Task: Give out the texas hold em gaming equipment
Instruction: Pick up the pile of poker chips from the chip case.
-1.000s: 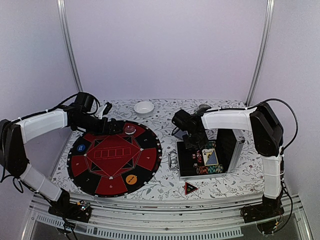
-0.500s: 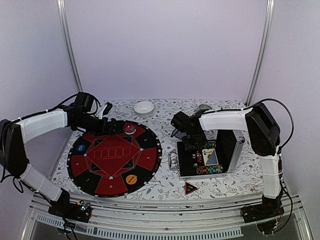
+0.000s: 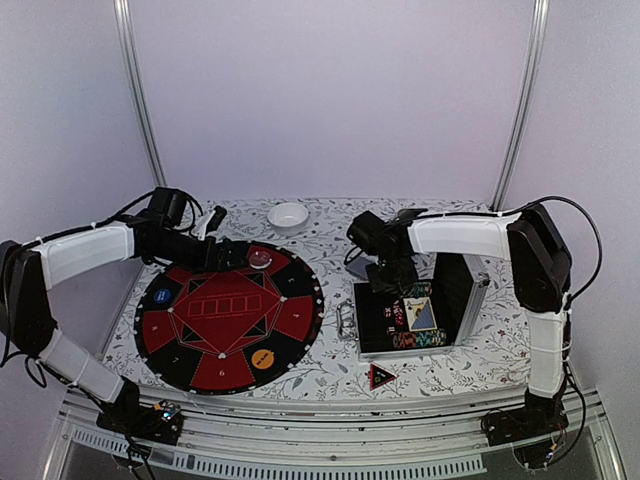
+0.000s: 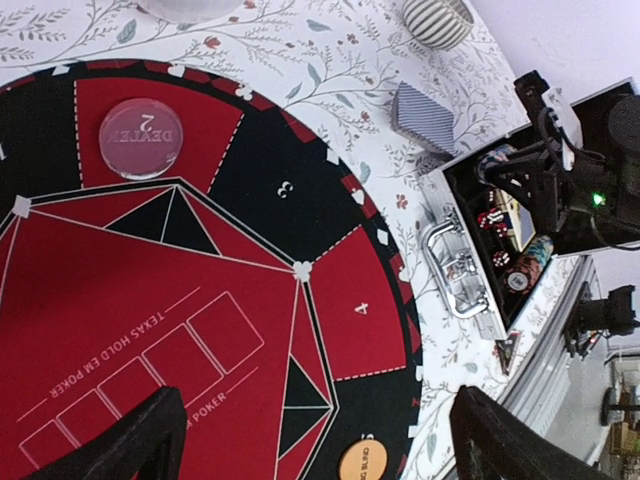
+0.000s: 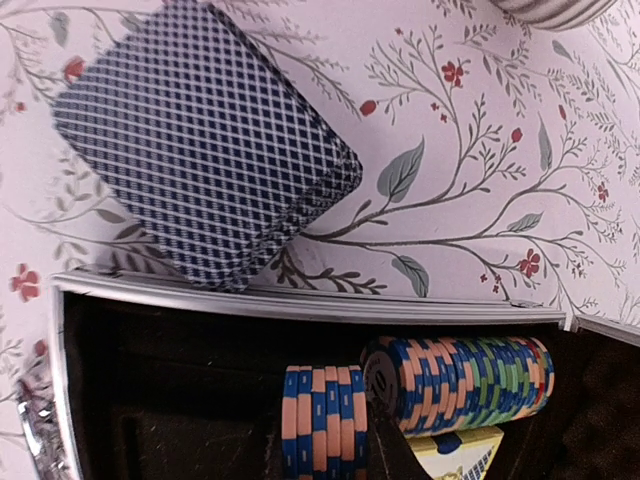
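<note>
In the right wrist view my right gripper is shut on a small stack of blue-and-orange poker chips, just inside the open black case. A longer row of chips lies beside it. The patterned-back card deck lies on the cloth just outside the case. My left gripper hangs open and empty over the round red-and-black poker mat. On the mat sit a clear dealer disc, a blue disc and an orange disc. A red triangular marker lies in front of the case.
A white bowl stands at the back of the table. A ribbed grey cup stands behind the card deck. The case lid stands upright on the right, and its metal handle faces the mat.
My right gripper's jaws have closed in on the small chip stack, and the right arm has shifted slightly to the right. The left arm has hardly moved.
</note>
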Available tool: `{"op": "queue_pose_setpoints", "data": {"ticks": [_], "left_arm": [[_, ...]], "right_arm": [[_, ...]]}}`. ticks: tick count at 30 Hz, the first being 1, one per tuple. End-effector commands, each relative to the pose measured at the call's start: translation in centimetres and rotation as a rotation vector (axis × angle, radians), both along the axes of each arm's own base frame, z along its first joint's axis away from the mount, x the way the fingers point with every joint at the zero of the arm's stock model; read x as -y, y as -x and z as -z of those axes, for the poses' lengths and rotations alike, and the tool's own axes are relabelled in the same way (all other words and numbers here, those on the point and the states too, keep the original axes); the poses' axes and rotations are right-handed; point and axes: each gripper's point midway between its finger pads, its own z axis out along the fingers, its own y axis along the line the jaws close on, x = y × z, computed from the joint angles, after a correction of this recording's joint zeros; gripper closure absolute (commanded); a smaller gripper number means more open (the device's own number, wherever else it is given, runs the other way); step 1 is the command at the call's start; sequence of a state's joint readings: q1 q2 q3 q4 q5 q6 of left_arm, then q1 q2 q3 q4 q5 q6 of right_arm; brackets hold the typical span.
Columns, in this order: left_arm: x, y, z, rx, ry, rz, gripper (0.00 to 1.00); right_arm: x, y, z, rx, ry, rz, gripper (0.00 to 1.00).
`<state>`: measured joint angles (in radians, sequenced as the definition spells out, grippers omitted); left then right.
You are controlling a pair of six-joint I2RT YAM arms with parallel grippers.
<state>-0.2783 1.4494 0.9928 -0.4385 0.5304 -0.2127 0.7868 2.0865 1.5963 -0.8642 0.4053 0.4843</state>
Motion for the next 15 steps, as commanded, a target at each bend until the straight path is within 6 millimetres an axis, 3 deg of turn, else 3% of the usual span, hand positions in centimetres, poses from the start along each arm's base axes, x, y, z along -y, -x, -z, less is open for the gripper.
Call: {"op": "queue_pose_setpoints", "data": {"ticks": [1,5,9,12,15], "left_arm": [[1.4,0.3,-4.8,0.185,0.093,0.069,0.07],[4.4,2.2,-9.0,0.422,0.051,0.188,0.07],[10.0,7.3,-12.4,0.751,-0.034,0.419,0.03],[11.4,9.5,-15.4,0.99,-0.024,0.497,0.02],[12.7,10.6,-15.9,1.135,-0.069,0.571,0.02]], "right_arm": [[-2.4,-0.3,-8.1,0.079,-0.206,-0.074,0.98],[-5.4,0.9,-13.6,0.095,-0.399,-0.229,0.98],[-10.0,3.4,-18.4,0.072,-0.669,-0.442,0.98],[-12.5,5.8,-20.7,0.022,-0.822,-0.576,0.98],[-14.4,7.8,-21.8,-0.019,-0.907,-0.662,0.98]]}}
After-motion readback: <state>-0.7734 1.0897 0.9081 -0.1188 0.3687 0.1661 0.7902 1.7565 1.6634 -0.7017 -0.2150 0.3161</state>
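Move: The right fingers already hold the chip pile at the case's far-left corner. The open left gripper, where it seems headed, is about 29 cm to its left, 2 cm nearer the bases and 9 cm higher; from the left hand the pile mirrors that. From the right hand, the card box lies about 6 cm ahead and 4 cm left, the remaining far chip roll 6 cm right and level, and the dice 5 cm back and 2 cm right, all 3–5 cm below. Keeping its pinch on the chip pile, the right hand carries it up out of the case by about 18 cm, then increasingly left and a little back towards the left hand, rolling so its fingers swing from down to pointing left. The left hand, fingers still wide open, rises and swings right and back to meet it, tipping its fingers up some 50 degrees. ##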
